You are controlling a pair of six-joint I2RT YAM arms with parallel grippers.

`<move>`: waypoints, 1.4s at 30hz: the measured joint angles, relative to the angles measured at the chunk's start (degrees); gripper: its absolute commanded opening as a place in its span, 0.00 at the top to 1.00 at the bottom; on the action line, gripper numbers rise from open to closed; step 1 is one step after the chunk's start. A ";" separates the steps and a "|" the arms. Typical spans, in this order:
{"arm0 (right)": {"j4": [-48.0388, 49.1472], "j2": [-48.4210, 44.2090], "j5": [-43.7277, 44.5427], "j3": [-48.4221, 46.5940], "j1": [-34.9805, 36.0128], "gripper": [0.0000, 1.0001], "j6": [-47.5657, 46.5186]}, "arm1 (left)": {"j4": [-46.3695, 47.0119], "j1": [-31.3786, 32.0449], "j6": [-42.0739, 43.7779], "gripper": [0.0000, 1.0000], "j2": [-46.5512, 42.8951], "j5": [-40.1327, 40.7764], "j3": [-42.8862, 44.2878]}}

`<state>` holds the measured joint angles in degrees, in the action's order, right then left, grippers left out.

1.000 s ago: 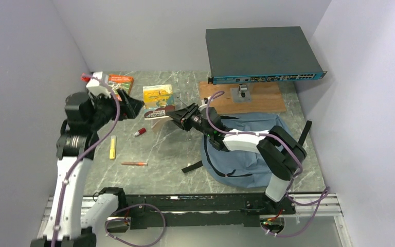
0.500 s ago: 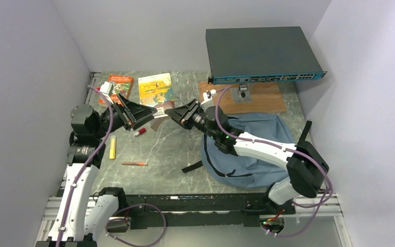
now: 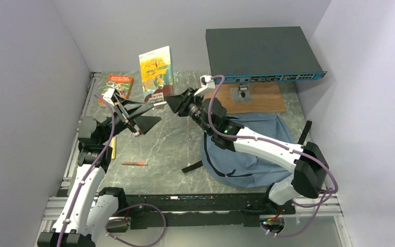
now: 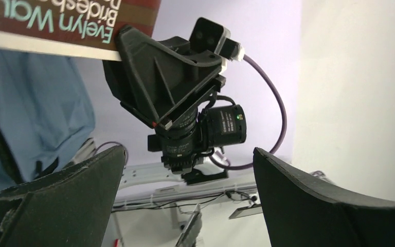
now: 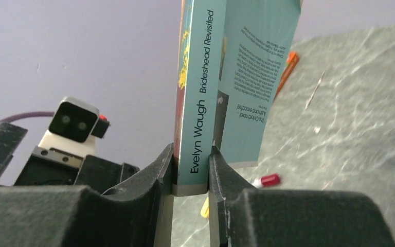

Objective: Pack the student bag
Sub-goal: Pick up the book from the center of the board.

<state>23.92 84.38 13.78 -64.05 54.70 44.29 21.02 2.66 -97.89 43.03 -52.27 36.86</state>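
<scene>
The student bag, blue-grey with black straps, lies crumpled at the right of the table; its blue fabric also fills the left of the left wrist view. My right gripper is shut on the lower spine of a teal paperback and holds it upright, above the table, left of the bag. In the right wrist view both fingers clamp the paperback of the right gripper. My left gripper stands wide open and empty just left of it, jaws toward the book.
An orange book lies at the back left. A yellow marker, an orange pen and a red-capped item lie on the marble table. A dark network switch sits above a wooden board at the back right.
The right gripper has lifted the paperback off the table and stood it upright. The left gripper has stayed wide open and moved a little up and to the right.
</scene>
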 measured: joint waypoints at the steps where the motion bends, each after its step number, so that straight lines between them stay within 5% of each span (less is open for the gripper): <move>1: -0.66 0.15 0.96 -1.25 0.09 1.00 -1.42 | 1.60 0.31 -1.81 0.00 0.52 1.16 -0.24; 12: -3.61 5.16 3.78 -15.06 0.22 1.00 -8.81 | 31.36 2.16 -17.90 0.00 17.94 6.38 -0.50; 23: -8.00 5.49 2.19 -17.53 0.42 1.00 -10.01 | 33.16 4.11 -9.27 0.00 19.69 14.69 2.32; 42: -7.13 1.60 -2.29 -13.07 0.24 1.00 -15.04 | 35.52 10.36 -12.74 0.00 24.70 22.40 -0.31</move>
<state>16.80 85.97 11.49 -77.12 54.94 29.26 56.53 13.02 -110.63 67.72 -29.87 36.56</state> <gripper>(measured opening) 0.248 0.996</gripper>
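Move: The book stands upright in the right fingers, pinched at the foot of its spine; its middle is about 9 cm above, 5 cm left and 3 cm ahead of them. From the open left hand that middle lies some 12 cm straight ahead and 5 cm up. The left gripper is about 9 cm back, 5 cm left and 4 cm above the right. Far below the left hand, about 33 cm down, lie a red-capped tube 12 cm ahead, 11 cm left, and the orange book 36 cm ahead, 25 cm left. The right fingers keep their pinch on the spine and lift the book some 7 cm early on, tilting up a little over 10 degrees, then hold nearly still. The left hand, jaws wide open, reaches about 9 cm forward to the book's free lower edge, rising and dipping slightly on the way and rolling its left side down roughly 15 degrees, until its fingers straddle that edge; no grip yet. ##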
